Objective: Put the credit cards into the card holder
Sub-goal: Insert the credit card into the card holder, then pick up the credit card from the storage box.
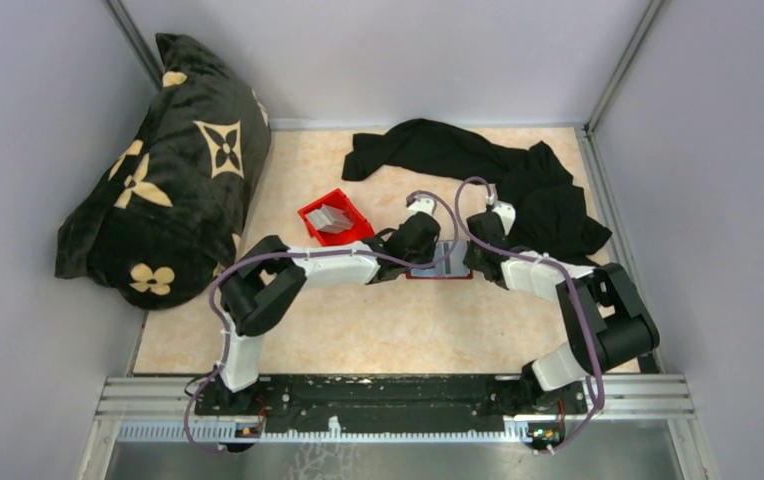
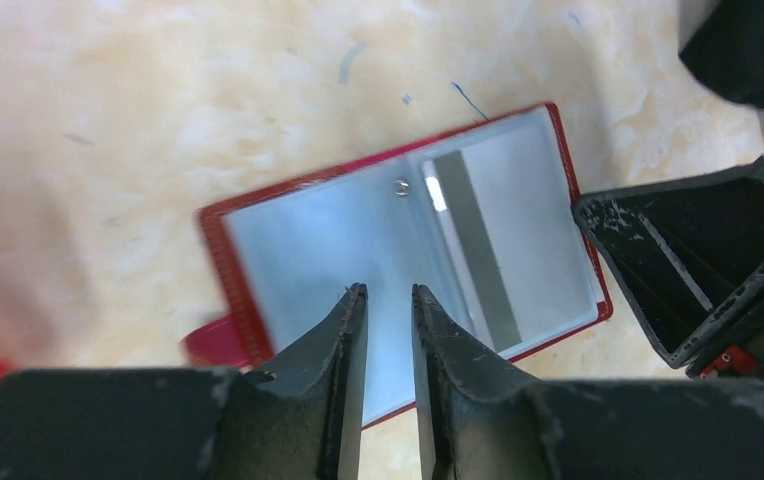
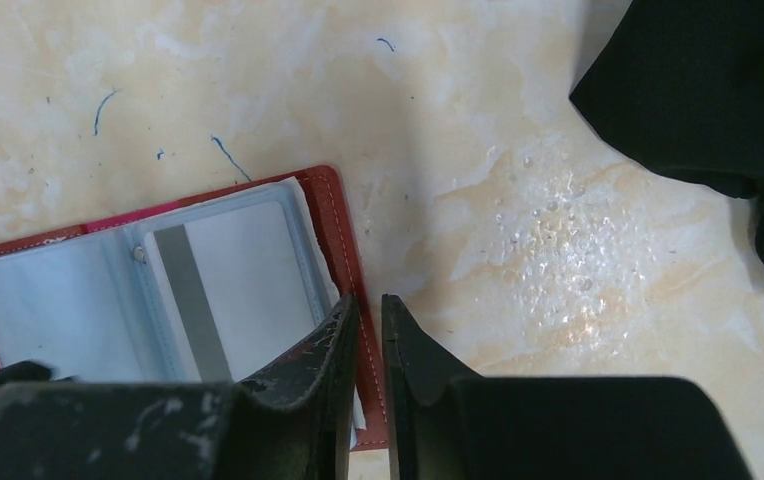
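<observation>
The card holder (image 1: 440, 262) lies open and flat on the table between my two grippers, red rim up and pale pockets showing (image 2: 318, 240). One credit card (image 2: 503, 230) with a grey stripe sits in its right-hand pocket (image 3: 248, 280). My left gripper (image 2: 390, 290) hovers over the holder's middle, fingers slightly apart with nothing between them. My right gripper (image 3: 368, 298) stands at the holder's right red edge. Its jaws are barely apart, and the flat edge shows through the gap. More credit cards (image 1: 331, 219) lie in a red bin (image 1: 305, 213) to the left.
A crumpled black cloth (image 1: 518, 170) lies behind and to the right of the grippers, close to the right arm (image 3: 708, 90). A large dark pillow (image 1: 168, 160) with pale flower marks fills the far left. Grey walls enclose the table.
</observation>
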You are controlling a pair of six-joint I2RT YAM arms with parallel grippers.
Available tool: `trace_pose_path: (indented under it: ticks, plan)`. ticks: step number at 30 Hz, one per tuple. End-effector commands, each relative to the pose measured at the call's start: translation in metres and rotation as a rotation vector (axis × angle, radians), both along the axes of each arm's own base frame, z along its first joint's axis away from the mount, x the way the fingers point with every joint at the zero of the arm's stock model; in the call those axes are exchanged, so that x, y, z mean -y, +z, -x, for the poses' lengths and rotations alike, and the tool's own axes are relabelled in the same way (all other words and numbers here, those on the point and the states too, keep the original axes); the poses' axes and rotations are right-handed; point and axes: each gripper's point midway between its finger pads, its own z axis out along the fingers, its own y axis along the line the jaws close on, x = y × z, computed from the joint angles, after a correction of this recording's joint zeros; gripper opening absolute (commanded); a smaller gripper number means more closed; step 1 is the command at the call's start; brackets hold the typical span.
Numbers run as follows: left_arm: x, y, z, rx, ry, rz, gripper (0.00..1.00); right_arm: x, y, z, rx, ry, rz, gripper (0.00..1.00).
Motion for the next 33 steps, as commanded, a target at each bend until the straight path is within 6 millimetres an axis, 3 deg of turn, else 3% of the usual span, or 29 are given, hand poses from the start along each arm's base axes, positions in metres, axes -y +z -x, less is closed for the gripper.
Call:
trace_pose_path:
  ticks: [1,9,14,18,26,33]
  plan:
    - [-0.027,0.056,-0.015,0.143,0.135,0.036,0.31,0.001,0.026,-0.010,0.068,-0.012,-0.010,0.17]
    - [-0.065,0.106,-0.016,0.239,0.265,0.084,0.44,-0.008,0.086,-0.027,0.201,0.073,0.013,0.27]
    - [-0.106,0.120,-0.010,0.281,0.375,0.118,0.54,-0.036,0.128,-0.041,0.271,0.184,0.020,0.32]
    - [-0.140,0.123,-0.006,0.303,0.468,0.126,0.66,-0.078,0.151,-0.051,0.305,0.321,0.019,0.39]
    - [-0.211,0.111,0.002,0.267,0.659,0.211,0.74,-0.184,0.183,-0.072,0.349,0.576,0.018,0.45]
    - [-0.256,0.099,0.010,0.250,0.787,0.277,0.76,-0.262,0.166,-0.085,0.298,0.739,-0.013,0.46]
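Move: The next cards stand in the red bin, about 22 cm to the left gripper's left, 9 cm ahead and nearly level with it; the bin's middle lies 20 cm left and 7 cm ahead. The open card holder's middle is about 3 cm to this gripper's right and 2 cm below. From the right gripper, those cards lie some 33 cm left and 9 cm ahead, the bin's middle 30 cm left and 7 cm ahead, and the holder's middle 7 cm left, level fore and aft. Bring the empty left gripper up off the holder and some 24 cm left towards the red bin, rising about 10 cm, turning counter-clockwise some 40 degrees and opening wide. A moment later lift the right gripper clear of the holder's right edge, then swing it about 22 cm left and 8 cm forward towards the bin, 16 cm up, also turning counter-clockwise and opening about halfway. ##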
